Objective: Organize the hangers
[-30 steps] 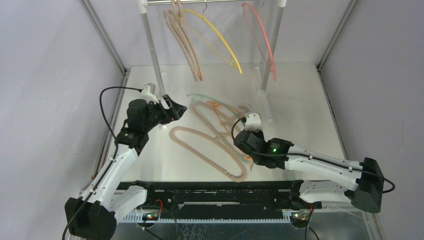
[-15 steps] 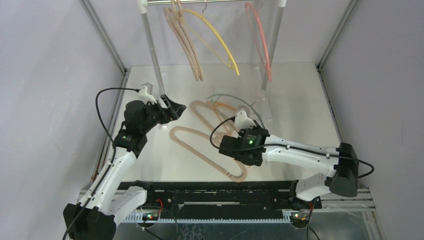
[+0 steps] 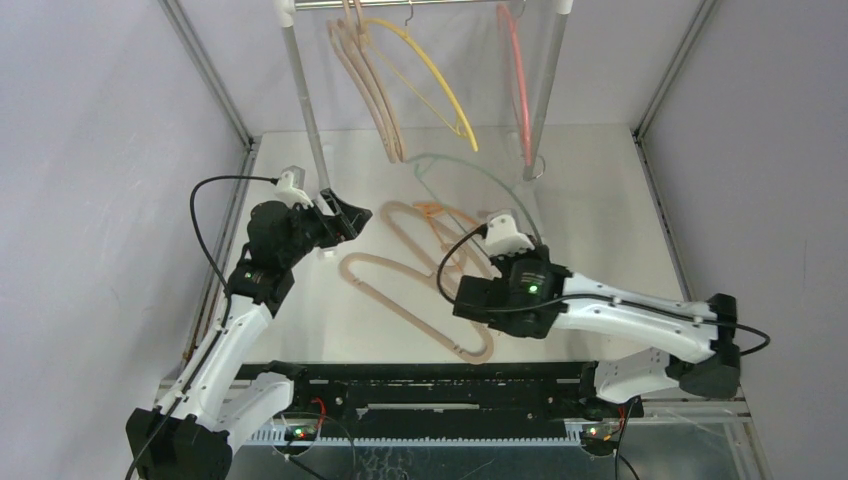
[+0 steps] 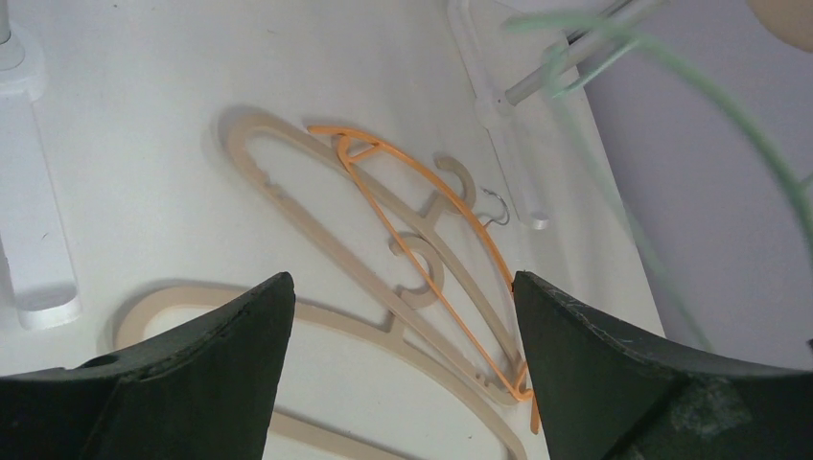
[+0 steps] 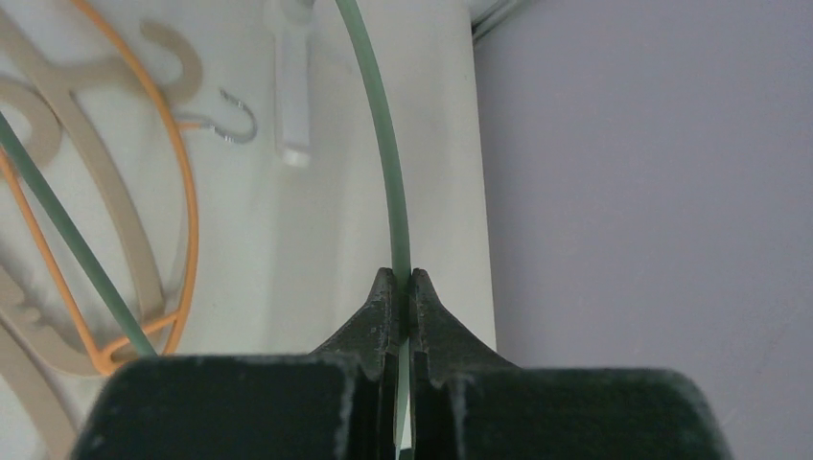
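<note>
My right gripper (image 5: 403, 278) is shut on a thin green hanger (image 5: 383, 144), pinching its bar between the fingertips. In the top view the green hanger (image 3: 470, 170) arcs above the table towards the rail. Two beige hangers (image 3: 400, 290) (image 3: 410, 225) lie flat on the table, with an orange hanger (image 4: 431, 201) lying across them. My left gripper (image 4: 403, 278) hovers open above their left side, with nothing between its fingers. On the rail hang beige hangers (image 3: 375, 90), a yellow hanger (image 3: 435, 70) and a pink hanger (image 3: 522, 90).
The rail frame's two posts (image 3: 305, 110) (image 3: 545, 90) rise from white feet (image 4: 38, 230) (image 5: 290, 77) on the table. Grey walls close in on both sides. The orange hanger's small metal hook (image 5: 235, 120) lies beside the right foot.
The right arm has lifted the green hanger off the table and carried it up towards the rail. The pink hanger has swung. The left arm has barely moved.
</note>
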Controlling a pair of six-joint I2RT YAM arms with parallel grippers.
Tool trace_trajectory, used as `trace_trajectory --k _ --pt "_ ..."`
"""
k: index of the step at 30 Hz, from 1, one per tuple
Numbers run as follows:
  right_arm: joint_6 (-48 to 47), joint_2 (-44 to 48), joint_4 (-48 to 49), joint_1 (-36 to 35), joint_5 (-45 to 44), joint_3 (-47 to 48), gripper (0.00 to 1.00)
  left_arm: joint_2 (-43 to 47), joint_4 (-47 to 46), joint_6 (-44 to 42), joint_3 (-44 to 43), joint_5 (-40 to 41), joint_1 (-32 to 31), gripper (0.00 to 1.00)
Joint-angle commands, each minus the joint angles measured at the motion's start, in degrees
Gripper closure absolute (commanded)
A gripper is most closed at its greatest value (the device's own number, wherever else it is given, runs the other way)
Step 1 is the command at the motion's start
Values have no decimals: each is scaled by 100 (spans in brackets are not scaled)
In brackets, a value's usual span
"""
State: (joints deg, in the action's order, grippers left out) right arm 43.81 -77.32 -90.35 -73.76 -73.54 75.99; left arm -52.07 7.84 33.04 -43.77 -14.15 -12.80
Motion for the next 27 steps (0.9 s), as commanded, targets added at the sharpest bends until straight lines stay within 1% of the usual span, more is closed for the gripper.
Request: trace_trajectory --k 1,6,11,12,13,15,17,22,27 --pt "-474 670 412 -23 -798 399 100 124 -308 45 -34 -87 -35 12" --pt "-2020 1320 1864 15 -722 221 100 133 -287 6 -26 -90 -34 12" --pt "-4124 2085 3973 40 -638 -310 100 142 -290 -1 -34 -109 -34 12" --pt "-4366 2205 4254 37 -570 -353 100 140 -291 1 -34 -108 -32 12" --pt "-4515 2295 4338 37 -512 -364 100 141 -291 1 -35 -108 -31 12" --pt "-4655 2435 4318 28 -505 -370 100 148 -292 2 -20 -103 -30 12" --pt "-4571 2483 4123 28 -537 -366 100 136 -291 1 -15 -98 -36 12" --pt "-3851 2461 3519 54 -321 -409 100 60 -317 16 -43 -137 -35 12" --pt "-3485 2366 3204 71 -80 -523 100 57 -302 10 -44 -128 -30 12"
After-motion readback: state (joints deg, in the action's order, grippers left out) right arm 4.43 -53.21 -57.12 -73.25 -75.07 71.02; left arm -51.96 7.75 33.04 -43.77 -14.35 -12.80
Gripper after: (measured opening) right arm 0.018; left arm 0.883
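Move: The green hanger is already pinched in the right hand. The rail's free stretch between the yellow and pink hangers lies some 30 cm ahead, 14 cm to the left and 25 cm up. The pink hanger hangs about 30 cm ahead, 4 cm left and 12 cm up, with the yellow one roughly 17 cm to its left at the same depth and height. From the left hand, that stretch is some 22 cm ahead, 20 cm right and 28 cm up. Up, fast at first, the right hand lifts the green hanger by about 8 cm towards the rail's height, drifting some 3 cm to the right, then eases and sinks back a centimetre. The wrist rolls its left side up and tips its fingers upward by some 10 degrees each, with a slight counter-clockwise turn; the shut fingers keep their pinch on one end of the hanger. ##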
